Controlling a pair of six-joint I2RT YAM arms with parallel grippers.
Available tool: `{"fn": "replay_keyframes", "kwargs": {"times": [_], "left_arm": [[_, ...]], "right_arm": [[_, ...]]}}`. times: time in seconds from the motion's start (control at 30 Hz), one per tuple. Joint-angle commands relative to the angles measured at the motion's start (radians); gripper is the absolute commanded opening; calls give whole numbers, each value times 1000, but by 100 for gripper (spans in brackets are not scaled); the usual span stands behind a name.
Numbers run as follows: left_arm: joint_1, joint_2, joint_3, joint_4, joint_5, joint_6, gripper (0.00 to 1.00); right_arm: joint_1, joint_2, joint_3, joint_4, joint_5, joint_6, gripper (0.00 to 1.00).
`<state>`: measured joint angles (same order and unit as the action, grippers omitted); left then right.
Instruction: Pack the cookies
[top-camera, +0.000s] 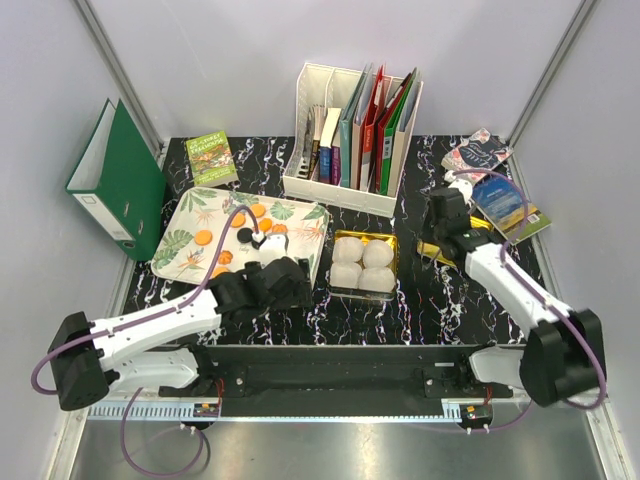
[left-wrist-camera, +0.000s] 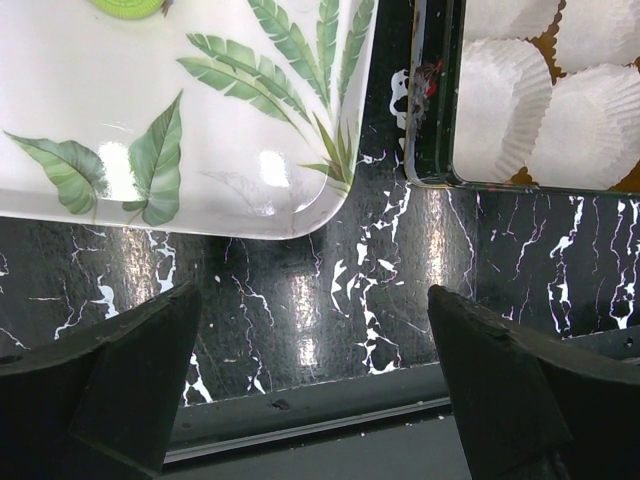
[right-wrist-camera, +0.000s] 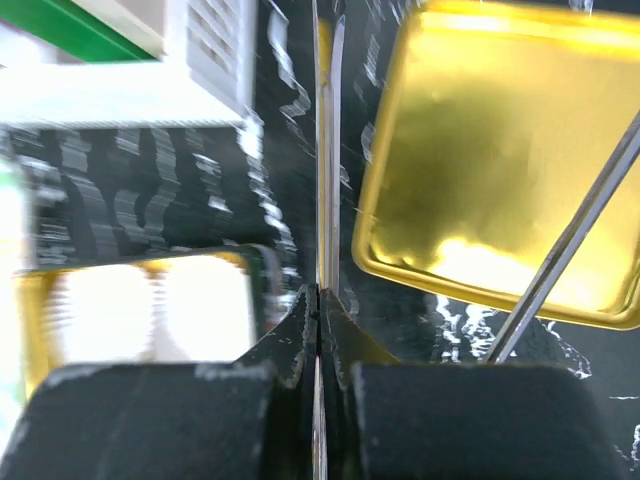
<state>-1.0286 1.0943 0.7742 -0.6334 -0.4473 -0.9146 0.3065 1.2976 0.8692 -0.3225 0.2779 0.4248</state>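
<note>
The cookies (top-camera: 203, 237), mostly orange discs with a black one (top-camera: 243, 237), lie on a leaf-patterned tray (top-camera: 190, 215) at the left. A green one (left-wrist-camera: 130, 6) shows at the tray's (left-wrist-camera: 200, 120) top edge in the left wrist view. My left gripper (top-camera: 285, 285) (left-wrist-camera: 312, 300) stands wide open and holds nothing, low over the table's near edge by the tray's front right corner. A gold tin (top-camera: 363, 236) (left-wrist-camera: 425, 150) holds white paper cups (top-camera: 378, 255) (left-wrist-camera: 505, 100). My right gripper (top-camera: 440, 240) (right-wrist-camera: 320, 295) is shut on thin metal tongs above a gold lid (right-wrist-camera: 500, 170), right of the tin.
A white file holder (top-camera: 350, 130) full of books stands at the back centre. A green binder (top-camera: 120, 175) leans at the far left, with a small book (top-camera: 212, 158) beside it. Two more books (top-camera: 478, 152) (top-camera: 510, 210) lie at the back right.
</note>
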Motion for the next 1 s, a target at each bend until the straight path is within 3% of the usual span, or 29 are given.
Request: {"fn": "replay_keyframes", "kwargs": {"times": [0.0,0.1,0.17,0.47,0.67,0.97], "left_arm": [[-4,-65,2,2,-75,-26,99],[-4,-131,11,-72,-171,-67,99],[-2,-183,23,-124,-253,-104,99],[44,-385,89,-405,-390,-229,99],[44,-485,68,-523,-393,-289,99],[44,-528,45,-563,-393,-320,99]], "right_arm": [[26,-132,69,-15,-45,57,0],[91,-143,120,-55,-43,77,0],[199,-130,148,-73,-2,81,0],[497,167,370,-64,-75,126,0],[568,359,520,-38,-92,123,0],[644,577,678,-3,-143,199,0]]}}
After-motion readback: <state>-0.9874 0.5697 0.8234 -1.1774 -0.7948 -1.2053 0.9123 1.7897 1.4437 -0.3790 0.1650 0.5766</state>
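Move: From my right hand, which holds the metal tongs, the cookie cluster on the tray lies about 42 cm to the left, level in forward reach and some 12 cm below. The box with paper cups stands between, about 18 cm left and 6 cm back. The gold lid is some 6 cm right and 2 cm ahead. From my left hand the cluster is roughly 14 cm ahead and 11 cm left, and a lone orange cookie about 5 cm ahead and 22 cm left. I swing my right hand about 31 cm left, away from the lid and over the box towards the cookies, rising some 8 cm first and then sinking most of the way back, while it turns about 35 degrees counter-clockwise with the tongs still held in shut fingers. Meanwhile my empty left hand clears out of the way, some 14 cm left and 7 cm up, turning counter-clockwise too, fingers staying wide open. ##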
